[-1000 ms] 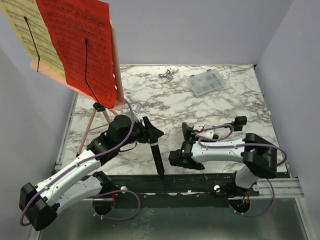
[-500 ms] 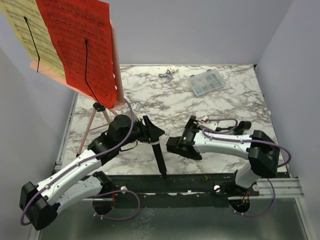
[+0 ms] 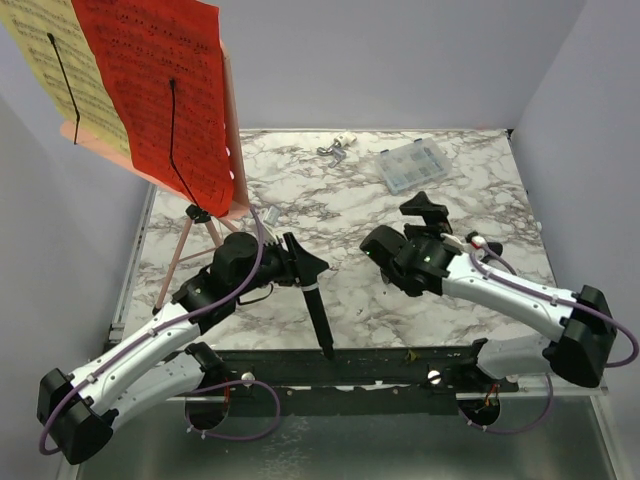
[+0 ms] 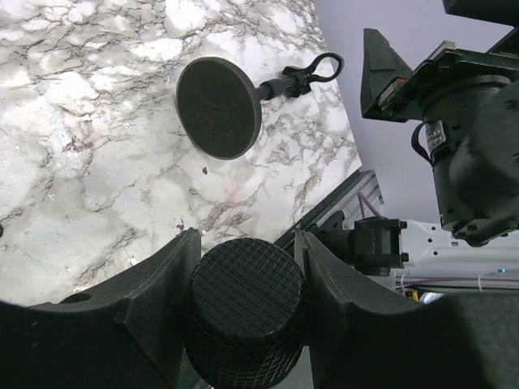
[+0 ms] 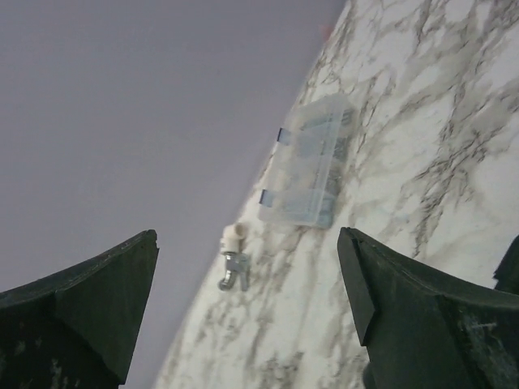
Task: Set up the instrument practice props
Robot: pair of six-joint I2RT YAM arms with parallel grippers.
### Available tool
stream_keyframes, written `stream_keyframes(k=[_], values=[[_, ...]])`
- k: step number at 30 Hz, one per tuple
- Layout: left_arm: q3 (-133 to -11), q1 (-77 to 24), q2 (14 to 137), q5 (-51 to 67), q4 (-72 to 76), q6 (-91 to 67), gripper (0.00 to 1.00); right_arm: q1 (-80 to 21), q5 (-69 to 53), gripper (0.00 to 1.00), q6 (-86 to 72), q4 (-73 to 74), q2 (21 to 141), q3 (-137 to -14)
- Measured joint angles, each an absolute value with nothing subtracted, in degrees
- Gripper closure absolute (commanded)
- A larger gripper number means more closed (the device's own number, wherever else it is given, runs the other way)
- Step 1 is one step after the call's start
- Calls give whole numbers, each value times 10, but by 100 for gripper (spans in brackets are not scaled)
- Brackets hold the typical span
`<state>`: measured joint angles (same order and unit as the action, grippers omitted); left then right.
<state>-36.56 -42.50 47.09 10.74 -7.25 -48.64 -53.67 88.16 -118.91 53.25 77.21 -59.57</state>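
The pink music stand (image 3: 231, 130) rises at the back left on thin legs (image 3: 174, 262), with a yellow page (image 3: 40, 55) and a red page (image 3: 160, 90) on it. My left gripper (image 3: 300, 262) is shut on the black microphone (image 3: 318, 310), whose handle slants down over the table's front edge. In the left wrist view its mesh head (image 4: 243, 312) sits between the fingers. The mic's round-based stand (image 4: 219, 105) lies tipped on the marble. My right gripper (image 3: 425, 208) is lifted mid-table, open and empty (image 5: 247, 235).
A clear plastic compartment box (image 3: 412, 165) (image 5: 312, 166) lies at the back right. Small white and metal bits (image 3: 335, 148) (image 5: 233, 259) lie by the back wall. Purple walls close in three sides. A dark rail (image 3: 400, 365) runs along the front edge.
My right arm has risen from low near the front edge and swung toward the table's middle, its jaws spreading wider. The left arm and the microphone have not moved.
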Motion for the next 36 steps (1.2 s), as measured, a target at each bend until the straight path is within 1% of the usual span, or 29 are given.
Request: stream_keyframes(k=[2,4,5,7,9,10,12,14,15,16,17,18,19,20,22,24,27,29,32,36], values=[[-364,-425,465,107,-70,-486,100,-533,869,0,-1188,447,735,-561],[-360,-425,458,107,-69,-486,100,-530,827,0,-1187,314,684,-500],[-358,-425,455,107,-68,-487,100,-529,795,0,-1187,198,653,-449],[-353,-425,451,107,-66,-487,100,-518,700,0,-1180,-98,613,-321],[-349,-425,451,107,-65,-486,100,-502,602,0,-1142,-375,653,-239],[-347,-425,451,107,-65,-486,100,-493,549,0,-1127,-467,687,-222],[-343,-425,451,109,-65,-487,100,-472,441,0,-1071,-593,716,-191],[-342,-425,451,109,-65,-487,100,-462,373,0,-996,-686,684,-155],[-342,-425,450,109,-65,-487,100,-461,359,0,-970,-709,654,-139],[-342,-425,448,109,-65,-487,100,-460,348,0,-942,-706,601,-123],[-341,-425,444,109,-65,-488,100,-460,346,0,-912,-671,535,-115],[-339,-425,438,109,-65,-489,100,-459,352,0,-885,-599,468,-124],[-338,-425,432,109,-65,-489,100,-457,367,0,-863,-493,417,-160],[-336,-425,428,109,-65,-490,100,-455,393,0,-841,-366,391,-227],[-336,-424,423,110,-65,-490,100,-453,445,0,-819,-178,404,-343],[-336,-424,424,110,-64,-490,100,-453,489,0,-805,-13,429,-419],[-336,-424,429,110,-64,-490,100,-453,513,0,-789,156,450,-436],[-336,-424,436,110,-64,-490,100,-451,509,0,-766,216,448,-406],[-336,-424,448,111,-64,-490,100,-435,478,0,-735,259,418,-355],[-336,-424,459,114,-63,-490,100,-391,430,0,-735,276,387,-318]])
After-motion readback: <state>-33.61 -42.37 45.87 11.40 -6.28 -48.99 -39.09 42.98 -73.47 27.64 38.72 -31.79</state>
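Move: Lying on the table behind and below the open right hand is the small mic stand; its pole's middle is about 4 cm back, 3 cm to the right and 20 cm down. The clear parts box lies some 20 cm ahead of this hand and 2 cm to its right, the silver clamp about 25 cm ahead and 19 cm to its left, both near 24 cm down. From the left hand, the stand is roughly 8 cm ahead, 30 cm to the right and 17 cm down. Swinging out to its left about 8 cm as its left side rolls up some 60 degrees, the empty right hand then draws back and climbs, unrolls, and drops nearly 20 cm from its highest point towards the stand. It ends lower, farther back and slightly right of its start, tipped down and turned counter-clockwise, fingers still wide open. The left hand keeps its grip on the microphone. ##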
